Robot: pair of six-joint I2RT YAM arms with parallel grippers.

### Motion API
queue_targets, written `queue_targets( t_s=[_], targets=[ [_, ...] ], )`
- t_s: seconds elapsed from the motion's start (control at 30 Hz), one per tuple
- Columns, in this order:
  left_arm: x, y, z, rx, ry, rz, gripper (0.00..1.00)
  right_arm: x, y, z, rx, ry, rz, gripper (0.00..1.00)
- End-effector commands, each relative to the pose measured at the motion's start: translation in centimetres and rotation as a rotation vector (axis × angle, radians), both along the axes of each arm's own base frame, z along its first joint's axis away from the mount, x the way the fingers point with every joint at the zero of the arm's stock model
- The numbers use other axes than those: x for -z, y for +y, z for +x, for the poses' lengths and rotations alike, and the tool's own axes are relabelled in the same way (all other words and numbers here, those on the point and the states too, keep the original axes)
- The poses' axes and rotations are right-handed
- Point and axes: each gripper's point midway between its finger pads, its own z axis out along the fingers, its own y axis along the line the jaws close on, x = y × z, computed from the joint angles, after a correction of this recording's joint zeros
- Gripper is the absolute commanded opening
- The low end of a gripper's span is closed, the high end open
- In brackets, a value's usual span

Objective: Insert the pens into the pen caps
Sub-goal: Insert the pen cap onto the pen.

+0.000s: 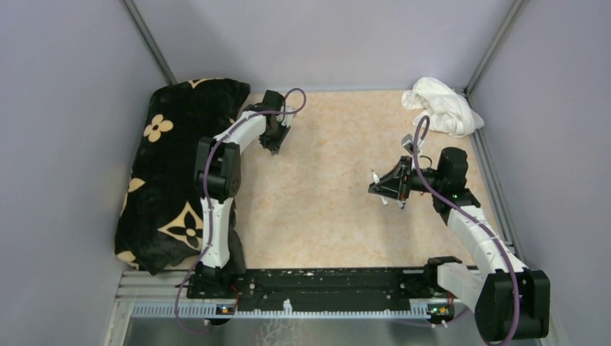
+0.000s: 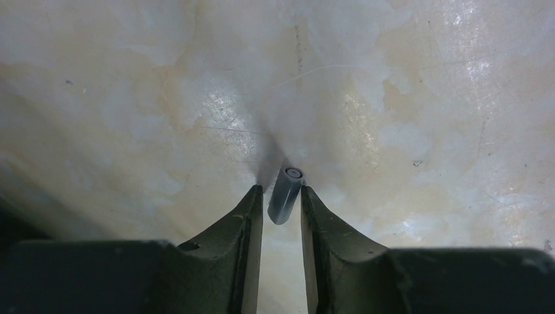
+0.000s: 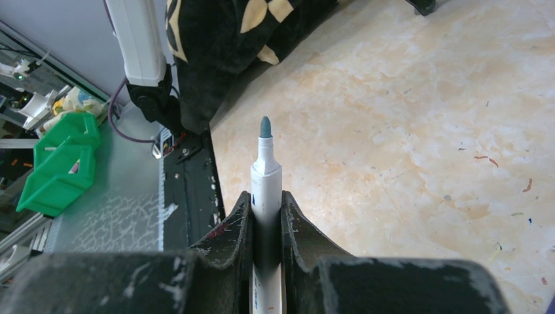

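Observation:
A small grey pen cap (image 2: pixel 285 195) lies on the beige table between the tips of my left gripper (image 2: pixel 281 191). It leans against the right fingertip, and a thin gap shows at the left one; the jaws stand narrowly apart. In the top view this gripper (image 1: pixel 276 144) points down at the table's far left, beside the blanket. My right gripper (image 3: pixel 266 196) is shut on a white-barrelled pen (image 3: pixel 266 176) whose grey-green tip sticks out past the fingers. It hovers over the table's right half (image 1: pixel 380 189). Another pen or cap, with a blue end, shows beneath it.
A black blanket with cream flowers (image 1: pixel 180 166) covers the left edge. A crumpled white cloth (image 1: pixel 443 104) lies at the far right corner. The black base rail (image 1: pixel 317 285) runs along the near edge. A green bin (image 3: pixel 59 163) sits off the table.

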Motion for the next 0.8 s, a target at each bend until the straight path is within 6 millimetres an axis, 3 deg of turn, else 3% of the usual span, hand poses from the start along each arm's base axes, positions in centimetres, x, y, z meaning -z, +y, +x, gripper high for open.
queue_targets(
  t_s=[0.0, 0.13, 0.33, 0.5, 0.63, 0.73, 0.77],
  targets=[
    [0.8, -0.2, -0.5, 0.012, 0.046, -0.02, 0.32, -1.9, -0.1, 0.4, -0.007, -0.086, 0.006, 0.0],
    [1.3, -0.3, -1.2, 0.007, 0.082, -0.031, 0.23, -2.0, -0.1, 0.4, -0.009, -0.088, 0.008, 0.0],
    [1.0, -0.6, -3.4, -0.053, 0.15, -0.061, 0.0, -2.1, -0.1, 0.2, -0.015, -0.09, 0.011, 0.0],
    [-2.4, -3.6, -4.8, -0.099, 0.076, -0.218, 0.0, -2.2, -0.1, -0.1, -0.029, -0.097, 0.016, 0.0],
    [-4.9, -6.3, -7.6, -0.106, 0.017, -0.386, 0.0, -2.2, 0.0, -0.3, -0.037, -0.107, 0.018, 0.0],
    [-7.9, -8.4, -9.6, -0.09, -0.048, -0.544, 0.0, -2.2, 0.0, -0.5, -0.044, -0.116, 0.017, 0.0],
    [-10.0, -9.3, -9.9, -0.074, -0.112, -0.624, 0.0, -2.1, 0.0, -0.6, -0.05, -0.116, 0.018, 0.0]
  ],
)
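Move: The grey pen cap lies on the table between the left hand's still-open fingertips, only about 1 cm back from the hand point and at its height. The pen, in the right hand's grip with its tip bare, is roughly 25 cm back from the left hand, 39 cm to its right and 18 cm higher. From the right hand the cap lies about 25 cm ahead, 39 cm to the left and 18 cm below. Easing back barely half a centimetre, the left hand shuts its fingers and pinches the grey pen cap, then sweeps back about 9 cm and right some 4 cm towards the pen, rising late by 3 to 4 cm while the wrist swings the fingertips about 20 degrees to the right. The right hand keeps its grip on the pen, almost still. ##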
